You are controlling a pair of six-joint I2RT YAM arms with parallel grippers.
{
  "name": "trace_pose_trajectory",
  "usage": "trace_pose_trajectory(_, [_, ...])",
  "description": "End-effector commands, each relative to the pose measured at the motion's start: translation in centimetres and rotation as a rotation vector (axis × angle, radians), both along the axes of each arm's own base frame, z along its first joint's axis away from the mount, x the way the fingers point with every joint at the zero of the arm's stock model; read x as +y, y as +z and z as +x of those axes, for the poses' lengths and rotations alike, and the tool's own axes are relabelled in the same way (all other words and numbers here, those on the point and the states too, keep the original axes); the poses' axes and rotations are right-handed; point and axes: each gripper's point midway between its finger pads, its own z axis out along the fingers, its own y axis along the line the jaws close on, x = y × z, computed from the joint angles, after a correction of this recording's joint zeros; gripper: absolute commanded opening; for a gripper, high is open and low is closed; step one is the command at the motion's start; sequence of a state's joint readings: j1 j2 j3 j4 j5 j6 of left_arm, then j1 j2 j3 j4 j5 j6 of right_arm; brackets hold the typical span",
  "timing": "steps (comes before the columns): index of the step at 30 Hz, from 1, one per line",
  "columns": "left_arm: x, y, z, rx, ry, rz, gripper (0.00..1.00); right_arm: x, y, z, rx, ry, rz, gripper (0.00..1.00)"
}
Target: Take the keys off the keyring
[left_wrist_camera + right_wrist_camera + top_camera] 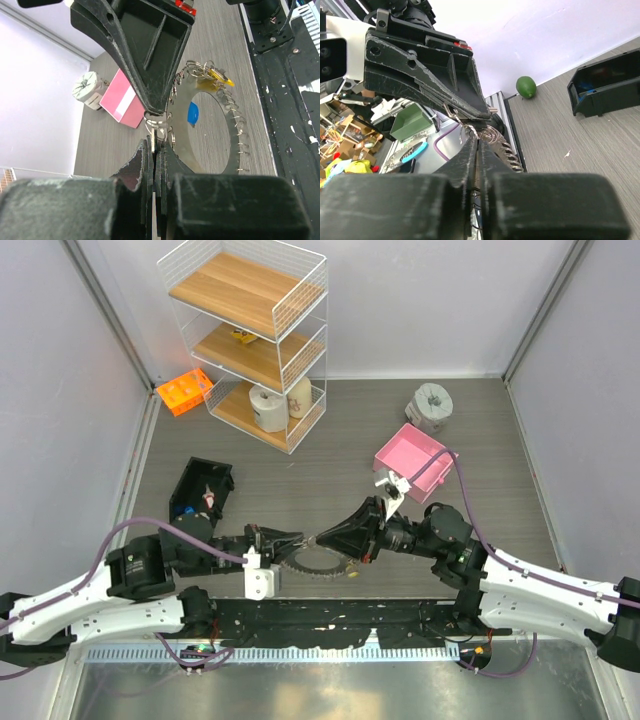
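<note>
The keyring [305, 570] is held up in the air just ahead of the arm bases, its far-left rim between both fingertips. In the left wrist view it is a flat silvery loop [200, 162] edged with small wire rings. The keys hang on it: a blue head [192, 113] shows through the hole and a yellow one [220, 76] sits at the far rim. My left gripper [154, 144] is shut on a thin silvery piece at the rim; whether key or wire ring I cannot tell. My right gripper [479, 142] is shut on a wire loop of the keyring [505, 145], tip to tip with the left.
A pink box [412, 460] and a white toilet paper roll [432, 405] stand at the back right. At the left sits a black bin [203, 490]. Behind it are a wire shelf [250, 330] and an orange rack [185, 390]. A green fruit [526, 86] lies by the wall.
</note>
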State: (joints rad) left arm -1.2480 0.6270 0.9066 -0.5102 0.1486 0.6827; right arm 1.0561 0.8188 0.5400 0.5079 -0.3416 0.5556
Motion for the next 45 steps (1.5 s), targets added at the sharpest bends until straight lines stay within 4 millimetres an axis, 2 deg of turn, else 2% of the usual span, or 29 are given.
trace_pose_trajectory(1, [-0.4, 0.7, -0.2, 0.009, -0.004, -0.042, 0.00, -0.8, 4.4, 0.9, -0.065, -0.061, 0.133, 0.19])
trace_pose_trajectory(3, [-0.2, 1.6, -0.2, 0.007, 0.000, -0.065, 0.00, -0.3, 3.5, 0.4, -0.096, -0.025, 0.089, 0.25])
trace_pose_trajectory(4, [-0.2, 1.7, -0.3, 0.011, -0.005, -0.065, 0.00, -0.2, 3.4, 0.2, -0.113, -0.009, 0.082, 0.33])
trace_pose_trajectory(6, [-0.1, 2.3, -0.6, 0.016, -0.020, -0.068, 0.00, 0.1, 2.8, -0.9, -0.167, 0.053, 0.059, 0.39])
trace_pose_trajectory(10, [0.1, 3.0, -1.7, 0.026, -0.075, -0.052, 0.00, 0.4, 1.9, -1.2, -0.251, 0.088, -0.009, 0.44])
trace_pose_trajectory(14, [0.5, 3.8, -2.7, 0.026, -0.122, -0.058, 0.00, 1.0, 1.5, -1.8, -0.354, 0.156, -0.066, 0.45])
trace_pose_trajectory(21, [0.8, 4.8, -4.0, 0.033, -0.186, -0.060, 0.00, 1.9, 1.2, -2.0, -0.412, 0.205, -0.097, 0.42])
trace_pose_trajectory(33, [0.1, 5.3, -3.9, 0.030, -0.202, -0.049, 0.00, 3.6, 1.8, -4.4, -0.425, 0.331, -0.063, 0.44])
trace_pose_trajectory(39, [-0.2, 5.2, -3.8, 0.029, -0.202, -0.041, 0.00, 3.6, 2.8, -5.6, -0.435, 0.368, -0.007, 0.45])
trace_pose_trajectory(45, [-0.1, 5.3, -4.0, 0.030, -0.210, -0.045, 0.00, 3.3, 3.3, -5.9, -0.443, 0.368, 0.011, 0.45])
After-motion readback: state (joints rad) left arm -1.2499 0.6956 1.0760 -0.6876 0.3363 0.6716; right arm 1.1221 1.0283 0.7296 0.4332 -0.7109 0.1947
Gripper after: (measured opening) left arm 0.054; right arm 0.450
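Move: The keyring hangs from both hands, which pinch its wire loops side by side: its middle is about 3 cm back and 5 cm below the right fingertips, roughly level sideways, and from the left hand 3 cm to the right, 3 cm back, 5 cm below. The yellow key is some 7 cm right, 5 cm back and 6 cm below the right hand. The pink box stands about 22 cm ahead of and 25 cm right of the right hand, 17 cm below. The keyring stays pinched in the shut left fingers, drawn back towards the base some 3.5 cm and, after a small dip, up about 2 cm. The right fingers open to nearly half at once, letting go of the wire loop, then the right hand goes back about 5 cm and left nearly 4, rolling and swinging its fingertips counter-clockwise by about 20 degrees, ending spread beside the wire coils at the left fingertips. ##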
